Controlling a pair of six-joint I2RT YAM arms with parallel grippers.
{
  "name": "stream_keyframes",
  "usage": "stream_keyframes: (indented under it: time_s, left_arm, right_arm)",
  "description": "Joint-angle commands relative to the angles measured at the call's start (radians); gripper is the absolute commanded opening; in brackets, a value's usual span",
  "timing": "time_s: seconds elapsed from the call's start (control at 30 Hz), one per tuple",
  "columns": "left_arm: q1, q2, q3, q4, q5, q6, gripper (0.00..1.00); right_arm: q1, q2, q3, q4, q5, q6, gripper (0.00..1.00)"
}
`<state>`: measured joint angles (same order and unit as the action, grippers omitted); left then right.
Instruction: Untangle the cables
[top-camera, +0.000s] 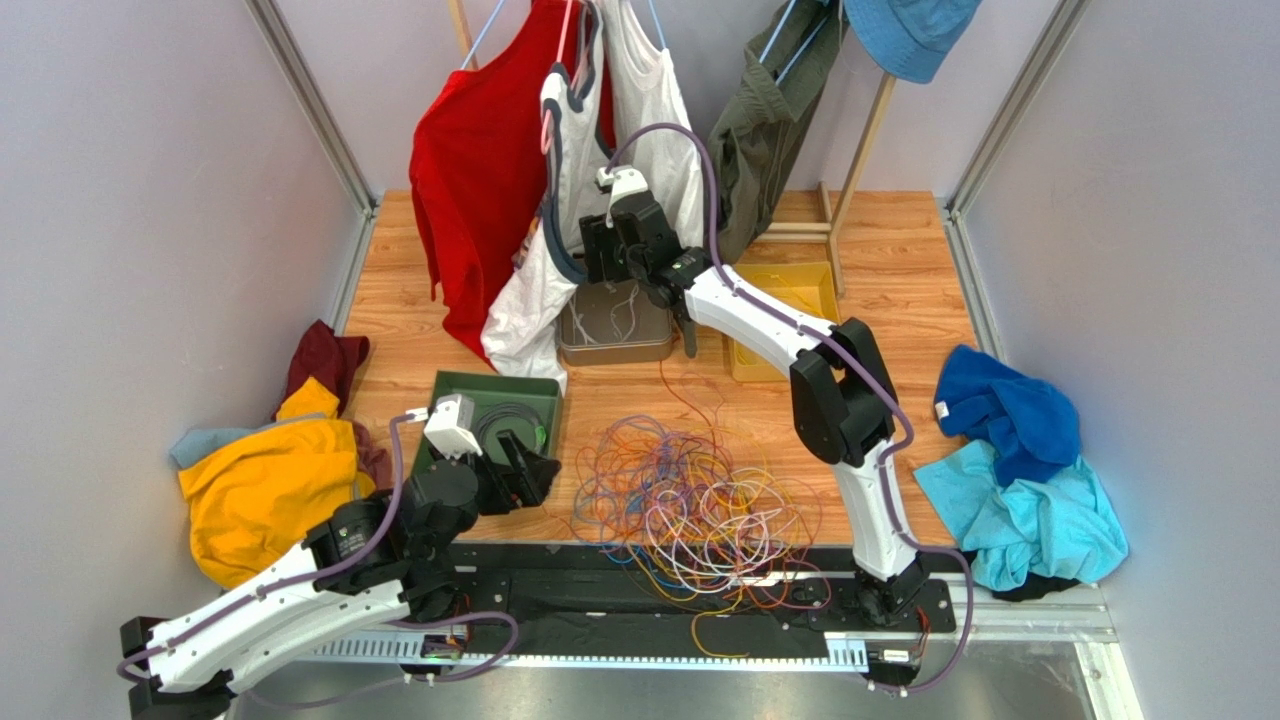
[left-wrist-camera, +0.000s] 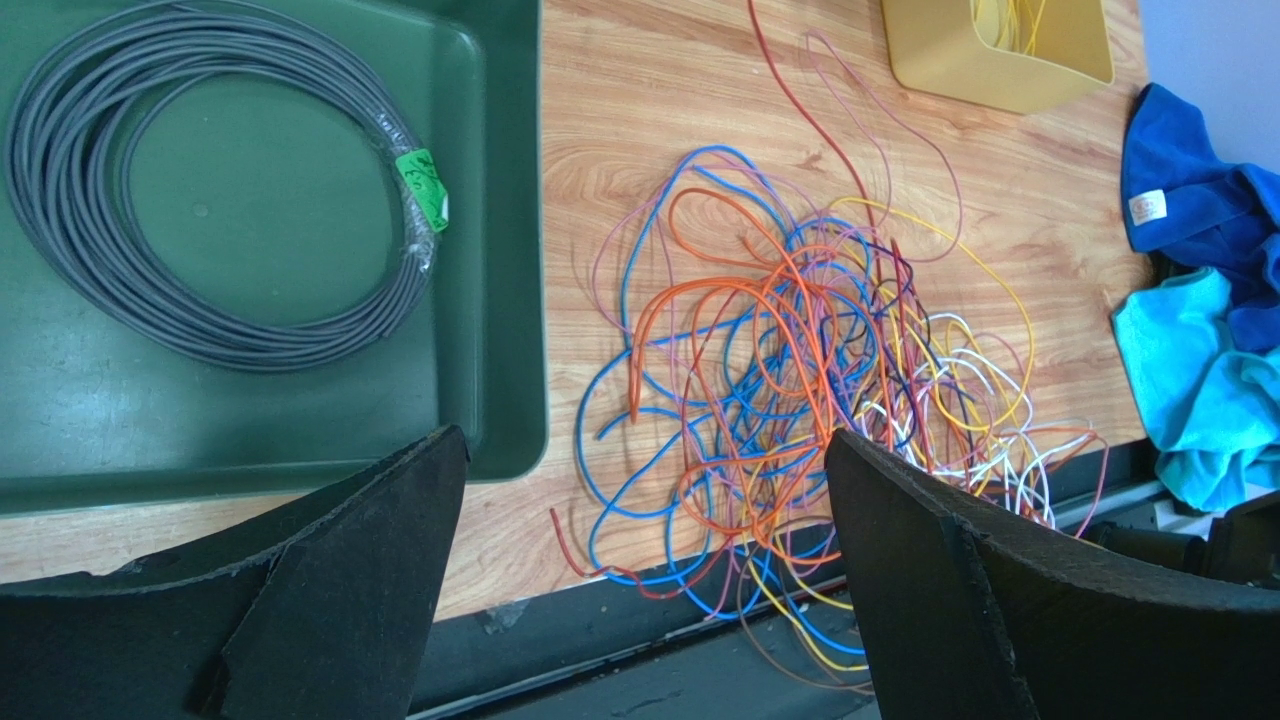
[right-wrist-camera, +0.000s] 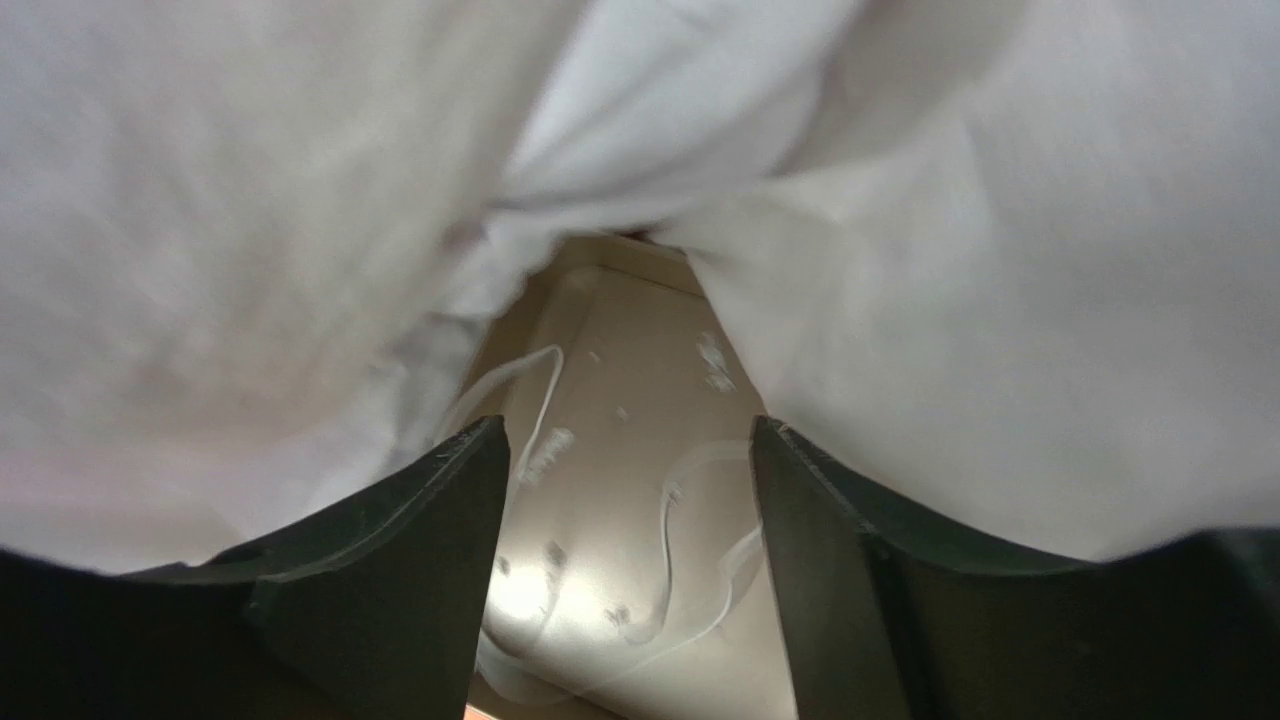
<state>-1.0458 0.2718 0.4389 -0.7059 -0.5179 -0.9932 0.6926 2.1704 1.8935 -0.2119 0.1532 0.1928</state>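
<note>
The cables (top-camera: 684, 503) lie in a loose snarl of orange, blue, yellow, purple, red and white wires on the wooden table near the front edge. In the left wrist view the cables (left-wrist-camera: 796, 345) spread just beyond my left gripper (left-wrist-camera: 643, 443), which is wide open and empty. From above, the left gripper (top-camera: 519, 477) hovers at the snarl's left side, beside a green tray. My right gripper (top-camera: 609, 270) reaches to the back over a grey bin (top-camera: 661, 353). The right gripper (right-wrist-camera: 627, 428) is open with nothing between its jaws; a white cable (right-wrist-camera: 669, 525) lies in the grey bin (right-wrist-camera: 631, 375) below.
The green tray (left-wrist-camera: 496, 225) holds a grey coiled cable (left-wrist-camera: 226, 323). A yellow bin (left-wrist-camera: 962, 68) with yellow wires stands at the back right. A white garment (right-wrist-camera: 977, 300) hangs against the right gripper, beside a red shirt (top-camera: 481, 165). Clothes are piled at the left (top-camera: 271, 488) and right (top-camera: 1022, 465).
</note>
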Motion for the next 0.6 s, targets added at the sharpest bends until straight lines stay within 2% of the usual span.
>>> stream_keyframes:
  time_s: [0.0, 0.17, 0.23, 0.43, 0.57]
  left_arm:
    - [-0.003, 0.012, 0.000, 0.042, -0.007, 0.016, 0.98]
    - [-0.003, 0.041, 0.011, 0.074, -0.025, 0.031, 0.98]
    - [-0.003, 0.058, 0.009, 0.118, -0.013, 0.037, 0.98]
    - [-0.002, 0.205, -0.006, 0.310, 0.054, 0.065, 0.99]
    - [-0.002, 0.396, 0.017, 0.413, 0.093, 0.074, 0.99]
  right_arm:
    - [0.007, -0.128, -0.065, 0.009, 0.107, 0.004, 0.67]
    - [0.042, -0.300, -0.141, -0.059, 0.259, -0.030, 0.67]
    - [0.054, -0.399, -0.197, -0.092, 0.270, -0.017, 0.66]
    - [0.125, -0.754, -0.624, -0.032, 0.203, 0.106, 0.64]
    - [0.186, -0.932, -0.899, 0.029, 0.117, 0.207, 0.61]
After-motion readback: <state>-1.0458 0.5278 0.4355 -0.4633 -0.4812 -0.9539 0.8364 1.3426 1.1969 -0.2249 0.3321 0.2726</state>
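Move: The right hand, open and empty between the hanging white shirts, has the cable tangle about 35 cm back and 10 cm to its right, some 15 cm below. The brown tray with the white cable is about 4 cm back and 13 cm below, practically straight under. The yellow tray lies some 7 cm back and 22 cm to the right. For the left hand, the tangle is about 21 cm to the right, level and 13 cm lower; the green tray is 8 cm ahead and 5 cm left. Back, right and up, the right hand pulls out from among the hanging white shirts: first a short way rightward, then quickening back and rising clear of the brown tray, some 17 cm back in all, towards the cable tangle, its fingers staying open. The left hand, also open, eases rightward about 4 cm and slightly forward towards the tangle, touching nothing. ##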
